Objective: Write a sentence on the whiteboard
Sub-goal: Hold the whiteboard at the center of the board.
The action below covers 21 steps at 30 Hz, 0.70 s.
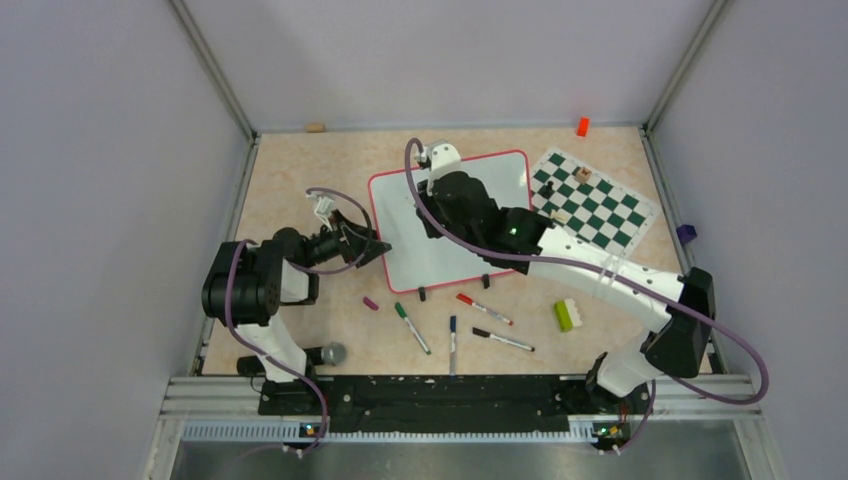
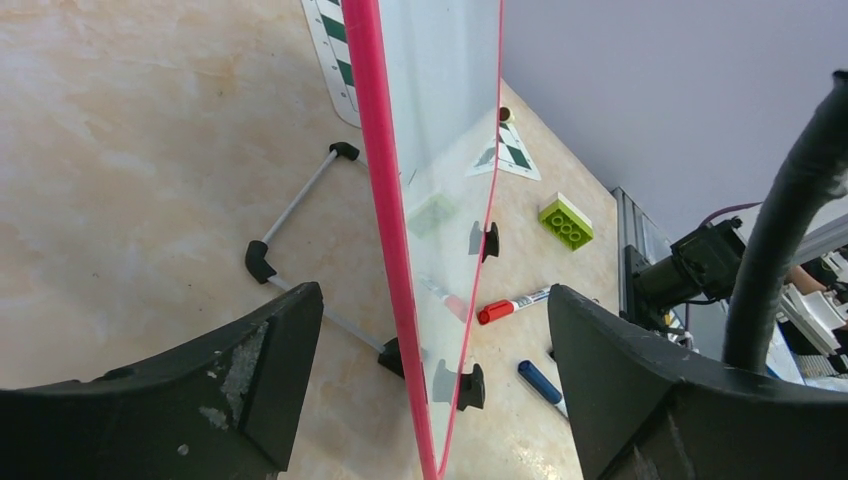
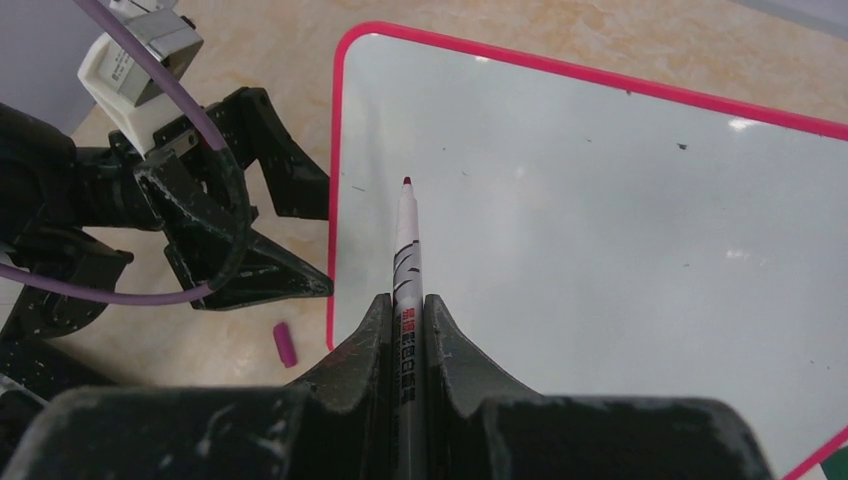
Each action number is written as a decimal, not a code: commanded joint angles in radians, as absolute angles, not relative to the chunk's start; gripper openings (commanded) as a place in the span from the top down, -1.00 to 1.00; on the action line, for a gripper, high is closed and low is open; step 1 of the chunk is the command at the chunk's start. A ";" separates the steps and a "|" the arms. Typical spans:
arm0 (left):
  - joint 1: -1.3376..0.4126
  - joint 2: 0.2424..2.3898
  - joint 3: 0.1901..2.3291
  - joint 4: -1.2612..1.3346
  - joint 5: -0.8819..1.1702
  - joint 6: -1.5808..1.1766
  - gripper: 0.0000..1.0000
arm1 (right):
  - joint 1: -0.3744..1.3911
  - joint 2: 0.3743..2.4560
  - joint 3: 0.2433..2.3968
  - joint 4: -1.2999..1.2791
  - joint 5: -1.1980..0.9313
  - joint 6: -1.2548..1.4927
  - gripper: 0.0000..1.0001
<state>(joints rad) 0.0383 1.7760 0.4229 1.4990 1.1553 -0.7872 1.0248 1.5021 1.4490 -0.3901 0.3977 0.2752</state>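
The whiteboard [image 1: 455, 250] stands tilted mid-table, glossy white with a red-pink rim; its face [image 3: 600, 230] is blank and no sentence shows on it. My right gripper [image 3: 405, 310] is shut on a white marker [image 3: 405, 245]. The marker's dark red-purple tip lies at the board's face near its left edge; I cannot tell whether it touches. In the top view the right gripper [image 1: 430, 200] hangs over the board's upper left. My left gripper [image 2: 430, 300] is open, with its jaws either side of the board's left rim [image 2: 385, 170], not touching it. It also shows in the top view [image 1: 372, 247].
A purple cap [image 1: 371, 302] lies near the board's front left corner. Green [image 1: 411, 327], red [image 1: 484, 308], blue [image 1: 452, 342] and black [image 1: 503, 340] markers lie in front. A green brick [image 1: 568, 314] and the chess mat [image 1: 592, 200] are at the right.
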 commanded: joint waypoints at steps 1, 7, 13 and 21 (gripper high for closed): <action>0.033 1.755 0.450 1.553 1.178 -0.757 -0.70 | 1.024 1.525 1.517 -0.370 0.395 0.300 1.00; 0.018 1.818 0.492 1.620 1.206 -0.817 -0.14 | 1.024 1.534 1.534 -0.371 0.385 0.304 1.00; 0.017 1.837 0.511 1.602 1.208 -0.819 0.13 | 1.023 1.539 1.536 -0.369 0.392 0.301 1.00; 0.017 1.878 0.545 1.620 1.225 -0.859 1.00 | 1.023 1.578 1.569 -0.378 0.412 0.305 1.00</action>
<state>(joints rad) 0.0189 1.8618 0.5182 1.5181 1.2079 -0.8589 1.0248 1.5478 1.4952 -0.3923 0.3939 0.2916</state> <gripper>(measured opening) 0.043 0.093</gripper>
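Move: The pink left rim of the whiteboard runs between the left hand's open fingers, roughly 1 cm ahead and 1 cm right of the hand point, at its height. The board's middle is about 15 cm right, 4 cm ahead and 3 cm higher; on the table some 12 cm below lie the magenta cap, 7 cm back and 2 cm left, and the green marker, 13 cm back and 7 cm right. From the right hand that rim is about 12 cm left, 4 cm ahead and 15 cm lower. Easing forward and to the right by only about 1 cm each, the left hand shuts its wide-open fingers completely and pinches the whiteboard's left rim near its midpoint, its wrist barely turning. The right hand keeps its grip on the marker and drifts roughly 1 cm left in front of the board. ##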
